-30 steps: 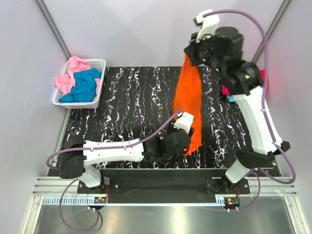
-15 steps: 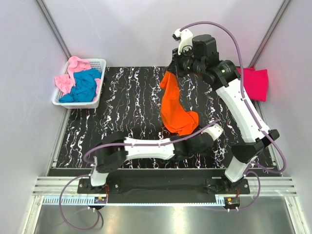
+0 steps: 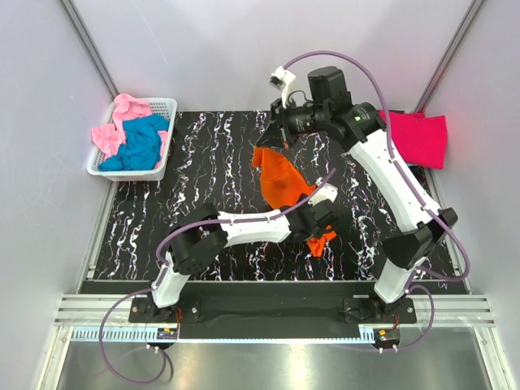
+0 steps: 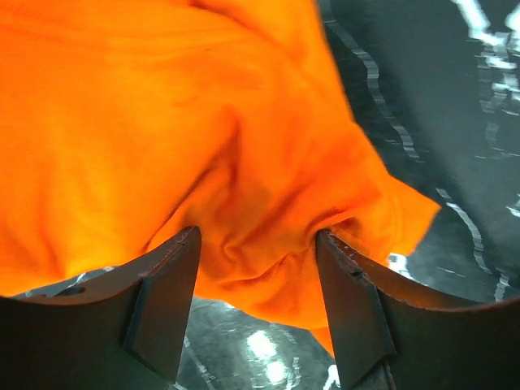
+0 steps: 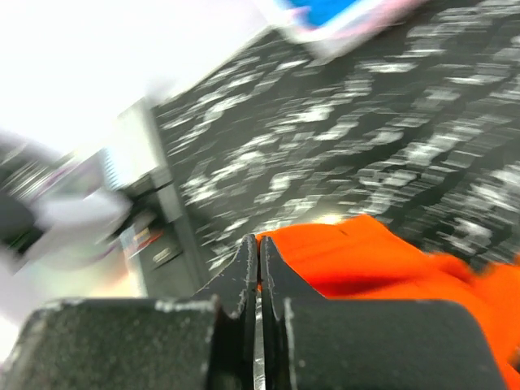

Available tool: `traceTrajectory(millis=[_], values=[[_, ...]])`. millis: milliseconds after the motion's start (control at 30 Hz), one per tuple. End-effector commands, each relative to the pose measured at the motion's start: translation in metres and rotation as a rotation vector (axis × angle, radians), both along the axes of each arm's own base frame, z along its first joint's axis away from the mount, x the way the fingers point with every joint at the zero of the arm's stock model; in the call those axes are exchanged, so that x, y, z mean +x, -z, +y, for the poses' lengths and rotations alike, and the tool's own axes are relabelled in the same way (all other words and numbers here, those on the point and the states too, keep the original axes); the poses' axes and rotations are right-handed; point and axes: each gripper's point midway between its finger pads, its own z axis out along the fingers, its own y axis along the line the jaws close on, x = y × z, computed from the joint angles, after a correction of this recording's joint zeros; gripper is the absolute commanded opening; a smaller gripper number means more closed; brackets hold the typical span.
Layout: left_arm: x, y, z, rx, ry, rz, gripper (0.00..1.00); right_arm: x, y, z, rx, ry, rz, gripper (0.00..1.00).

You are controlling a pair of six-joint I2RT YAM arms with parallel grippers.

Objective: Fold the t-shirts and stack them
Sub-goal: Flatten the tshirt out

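Observation:
In the top view an orange t-shirt [image 3: 280, 180] hangs bunched over the middle of the table, its lower part on the surface. My right gripper [image 3: 264, 149] is shut on the shirt's top corner; in the right wrist view the orange t-shirt [image 5: 382, 260] comes out of the pinched jaws of that gripper [image 5: 259, 240]. My left gripper [image 3: 323, 223] sits low at the shirt's lower right edge. In the left wrist view this gripper [image 4: 256, 237] stands open, with a fold of the orange t-shirt [image 4: 203, 122] bulging between its fingertips. A crimson-pink t-shirt [image 3: 418, 138] lies at the far right.
A white lattice basket [image 3: 165, 160] stands at the far left corner, holding a teal blue t-shirt [image 3: 140, 146] and a light pink t-shirt [image 3: 114, 126]. The black marbled table [image 3: 203, 175] is walled by grey panels on three sides.
The right arm has swung left and down with the orange shirt, which now bunches on the table instead of hanging long. The left gripper has come down at the shirt's lower edge.

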Motion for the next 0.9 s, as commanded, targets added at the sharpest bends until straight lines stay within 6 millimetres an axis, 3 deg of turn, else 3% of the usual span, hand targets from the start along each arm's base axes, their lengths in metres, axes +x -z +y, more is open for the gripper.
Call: traceTrajectory(millis=[0, 133, 200, 267, 300, 333, 367, 400, 467, 667, 733, 800, 867], values=[[0.008, -0.03, 0.019, -0.039, -0.113, -0.035, 0.63, -0.067, -0.011, 0.025, 0.141, -0.414, 0.09, 0.0], [0.019, -0.022, 0.055, 0.025, -0.3, -0.022, 0.57, -0.087, -0.006, 0.027, 0.165, -0.54, 0.13, 0.0], [0.023, -0.019, 0.076, 0.053, -0.42, -0.021, 0.45, -0.092, -0.006, 0.026, 0.172, -0.562, 0.131, 0.0], [0.023, -0.019, 0.087, 0.039, -0.493, -0.02, 0.32, -0.094, -0.007, 0.027, 0.17, -0.565, 0.127, 0.07], [0.022, -0.022, 0.091, 0.029, -0.505, -0.02, 0.21, -0.091, -0.004, 0.029, 0.161, -0.552, 0.128, 0.16], [0.021, -0.024, 0.093, 0.021, -0.514, -0.021, 0.14, -0.09, -0.003, 0.03, 0.155, -0.543, 0.124, 0.31], [0.02, -0.024, 0.098, 0.011, -0.545, -0.026, 0.05, -0.087, -0.001, 0.031, 0.148, -0.532, 0.125, 0.61], [0.019, -0.031, 0.1, -0.009, -0.556, -0.031, 0.0, -0.08, 0.001, 0.032, 0.126, -0.49, 0.106, 0.68], [0.016, -0.031, 0.11, -0.018, -0.593, -0.046, 0.0, -0.068, 0.004, 0.034, 0.105, -0.433, 0.095, 0.71], [0.0, -0.045, 0.132, -0.063, -0.62, -0.065, 0.0, 0.024, 0.006, 0.028, 0.012, 0.063, -0.036, 0.9], [-0.005, -0.057, 0.138, -0.096, -0.62, -0.069, 0.0, 0.056, 0.008, 0.015, -0.019, 0.255, -0.061, 1.0], [-0.012, -0.059, 0.153, -0.1, -0.642, -0.07, 0.0, 0.086, 0.016, -0.007, -0.059, 0.442, -0.06, 1.0], [-0.017, -0.073, 0.17, -0.149, -0.671, -0.089, 0.0, 0.101, 0.029, -0.023, -0.091, 0.541, -0.038, 1.0]])
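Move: Between the left hand's open fingers lies the t-shirt's bunched lower end, practically at the fingertips and about 1 cm below. The red stack sits some 25 cm farther out than this hand and 32 cm to its right, at about table height. The right hand holds the t-shirt's upper corner in its shut fingers, high up; the lower end is roughly 6 cm back from it, 15 cm to its right and 33 cm below. Sweeping left about 15 cm just over the table, the left hand shuts its fingers on the t-shirt's lower end on the way and turns some 35 degrees counter-clockwise, then rises about 5 cm in the second half with the cloth pinched. The right hand flicks back about 7 cm and slightly left, opens wide to let go of the upper corner, then swings forward some 12 cm, its wrist turning back clockwise. ##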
